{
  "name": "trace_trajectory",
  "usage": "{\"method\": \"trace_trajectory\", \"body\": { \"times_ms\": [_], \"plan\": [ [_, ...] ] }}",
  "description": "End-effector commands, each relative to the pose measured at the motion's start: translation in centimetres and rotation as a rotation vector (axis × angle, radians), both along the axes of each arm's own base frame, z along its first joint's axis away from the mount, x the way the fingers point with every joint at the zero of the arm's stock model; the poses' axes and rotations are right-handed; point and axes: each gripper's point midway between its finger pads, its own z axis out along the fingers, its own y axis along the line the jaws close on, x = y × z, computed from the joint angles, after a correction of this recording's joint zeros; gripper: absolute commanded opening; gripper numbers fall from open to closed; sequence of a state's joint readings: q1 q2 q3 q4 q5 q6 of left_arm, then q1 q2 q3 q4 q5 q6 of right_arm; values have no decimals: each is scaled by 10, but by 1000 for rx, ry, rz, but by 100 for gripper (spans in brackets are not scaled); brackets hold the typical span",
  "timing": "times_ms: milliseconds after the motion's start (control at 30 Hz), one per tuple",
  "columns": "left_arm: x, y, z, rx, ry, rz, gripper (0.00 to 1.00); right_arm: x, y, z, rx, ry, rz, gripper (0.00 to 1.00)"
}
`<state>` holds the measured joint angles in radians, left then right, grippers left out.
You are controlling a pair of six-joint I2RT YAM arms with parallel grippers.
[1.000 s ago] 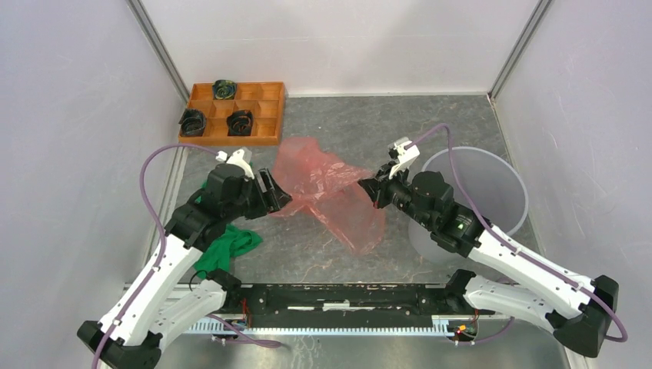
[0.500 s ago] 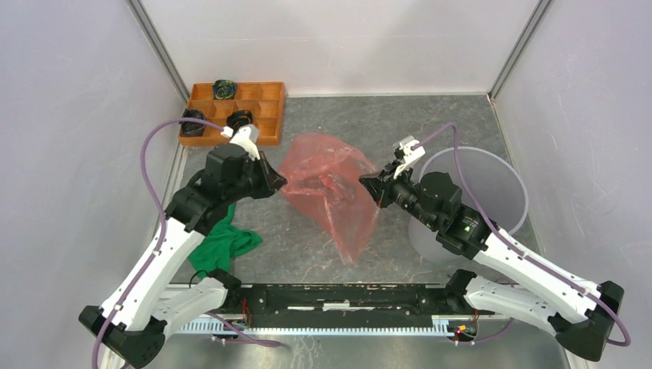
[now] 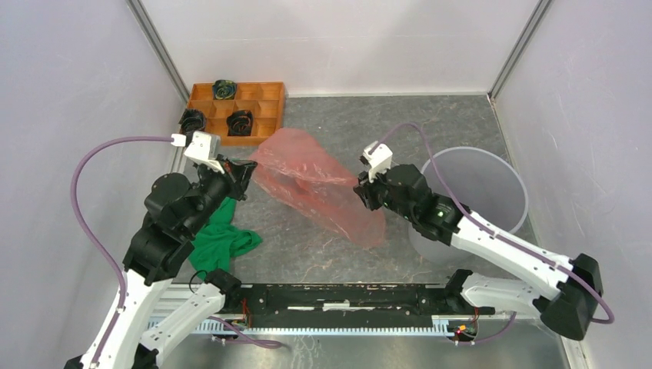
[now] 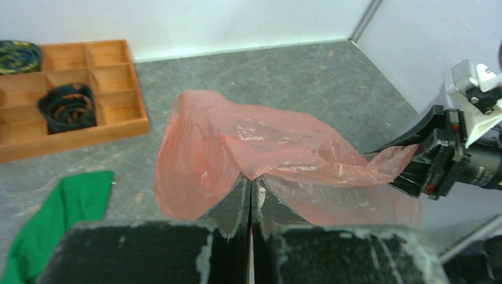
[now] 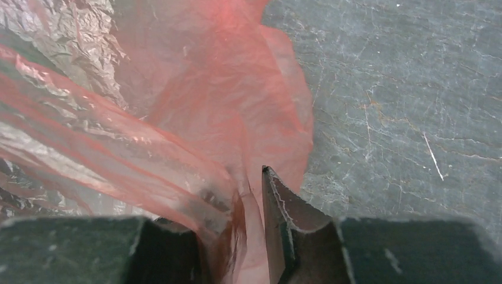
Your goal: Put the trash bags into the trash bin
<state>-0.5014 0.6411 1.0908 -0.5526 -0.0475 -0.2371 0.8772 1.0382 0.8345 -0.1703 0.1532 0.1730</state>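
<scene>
The red-orange trash bag (image 3: 315, 188) hangs stretched between my two grippers above the table's middle. My left gripper (image 3: 247, 171) is shut on its left edge; in the left wrist view (image 4: 251, 179) the bag (image 4: 266, 154) fans out from the closed fingertips. My right gripper (image 3: 361, 192) is shut on its right edge; in the right wrist view (image 5: 251, 183) the bag (image 5: 195, 106) bunches between the fingers. The pale grey trash bin (image 3: 500, 181) stands at the right, behind my right arm.
A brown wooden tray (image 3: 257, 115) with small black rolls (image 3: 240, 121) sits at the back left. A green cloth (image 3: 219, 238) lies under my left arm. Grey walls close in the table on the left, back and right.
Both grippers have lifted the bag off the table and pulled it apart. My left gripper moved up and left; my right gripper moved slightly left. The bag now hangs spread between them.
</scene>
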Motion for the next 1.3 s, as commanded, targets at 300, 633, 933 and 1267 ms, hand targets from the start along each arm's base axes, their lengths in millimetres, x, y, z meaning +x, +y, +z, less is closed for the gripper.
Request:
{"method": "trace_trajectory", "body": {
  "times_ms": [300, 633, 933, 1267],
  "plan": [
    [34, -12, -11, -41, -27, 43, 2, 30, -6, 69, -100, -62, -107, 57],
    [59, 0, -43, 22, 88, 180, 2, -4, -63, 114, -70, -19, -224, 98],
    [64, -15, -35, -66, 88, 141, 2, -44, -136, 93, -197, 91, -365, 98],
    [73, -13, -15, -27, 92, 171, 2, -58, -122, 65, -225, 127, -219, 98]
  ]
}}
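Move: The red trash bag hangs between the hands, its middle about 10 cm left of the right hand, level fore-and-aft and some 6 cm below. From there the trash bin lies about 25 cm right and 4 cm back. From the left hand, the bag's middle is roughly 16 cm right, 2 cm ahead and 20 cm below; the green cloth is about 12 cm left and 4 cm back, near table height. Right hand opens wide, releasing the bag, and retreats 13 cm right, rising; left keeps its pinch, advancing 7 cm, lowering. ##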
